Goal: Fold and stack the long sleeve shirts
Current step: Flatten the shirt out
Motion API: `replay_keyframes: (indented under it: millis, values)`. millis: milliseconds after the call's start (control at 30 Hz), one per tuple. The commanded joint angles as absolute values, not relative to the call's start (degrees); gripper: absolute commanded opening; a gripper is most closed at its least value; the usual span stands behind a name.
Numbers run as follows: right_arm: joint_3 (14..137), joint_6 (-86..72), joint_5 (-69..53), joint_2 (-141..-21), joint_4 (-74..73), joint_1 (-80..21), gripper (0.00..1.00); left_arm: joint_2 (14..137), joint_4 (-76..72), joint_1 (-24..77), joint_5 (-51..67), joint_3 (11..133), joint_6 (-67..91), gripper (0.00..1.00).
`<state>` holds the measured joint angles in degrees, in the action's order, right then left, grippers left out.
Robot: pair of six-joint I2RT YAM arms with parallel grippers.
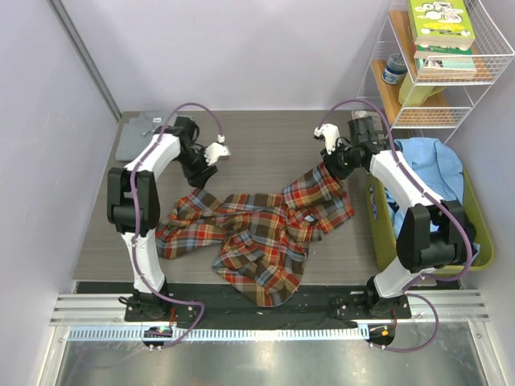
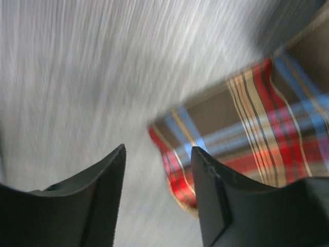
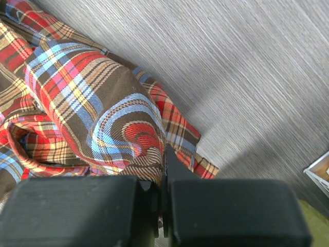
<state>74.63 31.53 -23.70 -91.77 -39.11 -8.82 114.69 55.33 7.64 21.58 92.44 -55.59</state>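
Observation:
The plaid long sleeve shirt (image 1: 257, 233) lies crumpled across the middle of the table. A pale grey shirt (image 1: 138, 137) lies folded at the back left corner. My left gripper (image 1: 201, 178) hovers over the plaid shirt's far left end. In the left wrist view it (image 2: 159, 152) is open, with a corner of the plaid cloth between the fingers and reaching past the right finger. My right gripper (image 1: 330, 169) is at the shirt's far right part. In the right wrist view it (image 3: 165, 154) is shut on a bunched fold of plaid cloth (image 3: 103, 113).
A green bin (image 1: 378, 225) holding blue cloth (image 1: 426, 173) stands along the table's right edge. Behind it is a wire shelf (image 1: 475, 88) with books (image 1: 438, 28). The purple walls close in on the left and the back.

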Motion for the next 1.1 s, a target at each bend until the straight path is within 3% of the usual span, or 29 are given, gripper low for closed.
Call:
replay_keyframes:
  millis: [0, 333, 467, 500, 600, 633, 767, 933, 1067]
  values:
    - [77.61, 31.46, -24.35, -92.20, -39.29, -8.70, 0.01, 118.38, 54.93, 10.72, 16.97, 96.33, -60.47, 0.52]
    - [77.08, 31.73, -23.65, -92.72, -40.17, -8.79, 0.01, 120.06, 46.23, 10.46, 9.40, 85.71, -64.42, 0.59]
    - [77.08, 31.38, -23.73, -92.72, -40.17, -8.70, 0.01, 118.22, 44.83, 10.46, 9.14, 79.55, -68.37, 0.57]
    - [77.08, 31.29, -23.82, -92.72, -39.99, -8.70, 0.01, 117.78, 44.22, 10.37, 9.14, 78.32, -69.07, 0.55]
    - [77.78, 30.33, -24.43, -93.25, -39.99, -8.70, 0.01, 116.72, 44.21, 10.28, 9.31, 75.76, -69.96, 0.33]
    - [78.13, 30.15, -24.61, -93.43, -39.90, -8.70, 0.01, 116.46, 44.47, 10.02, 10.27, 76.37, -68.48, 0.21]
    - [81.29, 28.04, -24.70, -94.04, -39.46, -8.44, 0.01, 115.67, 48.24, 5.30, 16.05, 86.19, -59.02, 0.01]
    - [91.12, 20.24, -24.61, -94.13, -36.22, -6.42, 0.01, 113.21, 53.53, -2.71, 25.91, 109.11, -41.34, 0.00]
    - [98.43, 14.69, -22.51, -92.47, -32.26, -5.89, 0.01, 105.14, 44.59, -7.72, 26.28, 111.63, -26.84, 0.00]
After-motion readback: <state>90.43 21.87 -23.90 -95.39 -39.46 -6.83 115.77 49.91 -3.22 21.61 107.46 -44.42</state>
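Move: The plaid shirt's loose corner lies almost straight below the open left fingers, about 5 cm down and 1 cm back. From that hand, a plaid sleeve spreads about 13 cm back and 3 cm left, and the folded grey shirt lies some 14 cm ahead and 15 cm left. The right hand already grips the other corner; from it the loose corner is about 35 cm left, 4 cm back and 11 cm down. Left hand sinks about 5 cm, pinches the loose corner, lifts forward-left; right hand raises its held corner. ##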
